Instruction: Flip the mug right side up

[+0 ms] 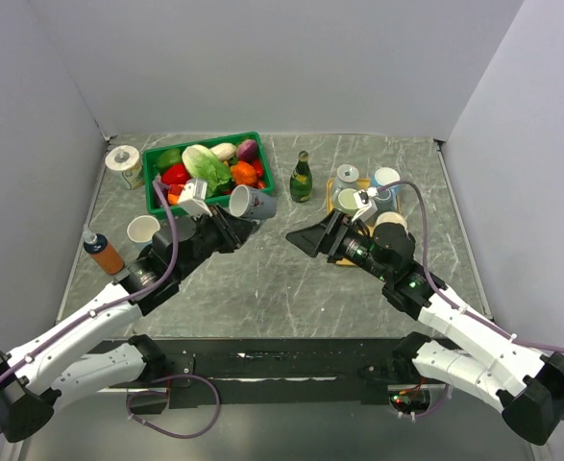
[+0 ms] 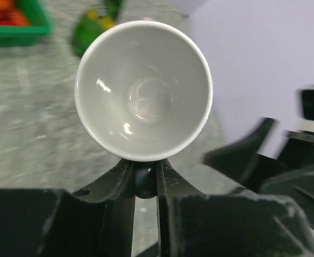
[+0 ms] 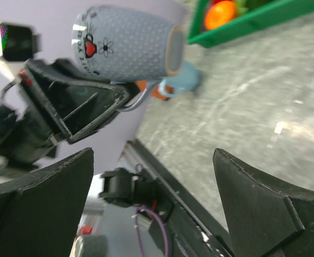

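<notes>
The mug [image 1: 254,202], grey-blue with a heart and a flower printed on it, hangs in the air in front of the green basket. It is tipped on its side. My left gripper [image 1: 230,220] is shut on its handle [image 2: 145,179]. The left wrist view looks straight into the white inside of the mug [image 2: 143,91], just above the left gripper [image 2: 145,176]. In the right wrist view the mug [image 3: 125,45] sits at the top, apart from my right gripper [image 3: 154,206]. That right gripper [image 1: 312,233] stands wide open and holds nothing, a short way right of the mug.
A green basket [image 1: 148,187] of vegetables stands at the back left, with a tin can [image 1: 123,165] beside it. A green bottle [image 1: 302,177] stands in the back middle. A wooden tray [image 1: 331,199] with cans and cups is behind the right arm. A white cup [image 1: 143,230] and an orange bottle [image 1: 102,253] stand at the left.
</notes>
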Robot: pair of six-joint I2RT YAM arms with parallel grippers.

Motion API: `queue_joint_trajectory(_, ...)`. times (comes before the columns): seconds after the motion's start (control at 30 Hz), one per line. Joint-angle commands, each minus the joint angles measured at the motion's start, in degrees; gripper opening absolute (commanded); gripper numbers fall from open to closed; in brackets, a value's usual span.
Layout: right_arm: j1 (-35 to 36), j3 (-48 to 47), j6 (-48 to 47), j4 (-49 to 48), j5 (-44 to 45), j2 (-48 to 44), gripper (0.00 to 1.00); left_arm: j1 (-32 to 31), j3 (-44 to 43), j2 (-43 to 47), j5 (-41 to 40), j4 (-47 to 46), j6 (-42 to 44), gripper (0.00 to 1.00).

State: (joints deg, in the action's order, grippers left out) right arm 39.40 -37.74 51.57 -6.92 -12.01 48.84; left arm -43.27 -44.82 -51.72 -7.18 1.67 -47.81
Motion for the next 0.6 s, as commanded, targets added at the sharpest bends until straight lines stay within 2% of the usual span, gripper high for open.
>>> queue_joint_trajectory(0.0, 0.2, -4.2, -0.3, 8.9, 6.8, -0.5, 0.98, 0.1, -5.2, -1.1, -13.5, 10.4, 6.6, 0.01)
queue_joint_trajectory(0.07, 0.1, -4.7, -0.5, 11.7, 8.0, 0.1, 0.98, 0.1, -7.1, -3.7, -17.1, 15.9, 6.5, 0.01)
queue_joint_trajectory(0.23, -0.2, -6.3, -0.2, 15.3, 8.8, 1.5, 0.98, 0.2, -10.7, -12.5, -26.8, 22.3, 8.1, 0.01)
queue_joint_trajectory(0.4, -0.8, -6.3, -0.9, 17.1, 9.3, 0.9, 0.97, 2.0, -11.4, -18.6, -29.6, 22.9, 10.9, 0.01)
queue_joint_trajectory(0.57, -1.7, -5.8, -2.2, 19.0, 10.5, -1.6, 0.97, 6.3, -9.5, -23.0, -29.8, 21.5, 11.0, 0.01)
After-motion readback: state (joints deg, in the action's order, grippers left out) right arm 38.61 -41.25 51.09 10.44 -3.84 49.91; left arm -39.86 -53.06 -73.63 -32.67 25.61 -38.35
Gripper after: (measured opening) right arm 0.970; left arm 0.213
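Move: My left hand holds the gray mug sideways by its handle; the clear table it is bound for lies about 12 cm left, 7 ahead and 28 below. The light-blue mug stands some 26 cm left, 8 ahead; the vegetable crate's middle is about 22 ahead, 6 left, both well below. From my empty right hand, the green mug on the tray is roughly 22 cm ahead, 9 right and 23 below; the cream mug, 16 ahead, 21 right. I swing my left hand down about 14 cm, leftward some 9 and a little forward, towards the clear table beside the light-blue mug, rolling its left side up and tipping the fingers down, some 50 degrees in all, with the handle still pinched. My right hand, already wide open, sinks about 5 cm and eases right, tipping down as it draws away from the gray mug. ##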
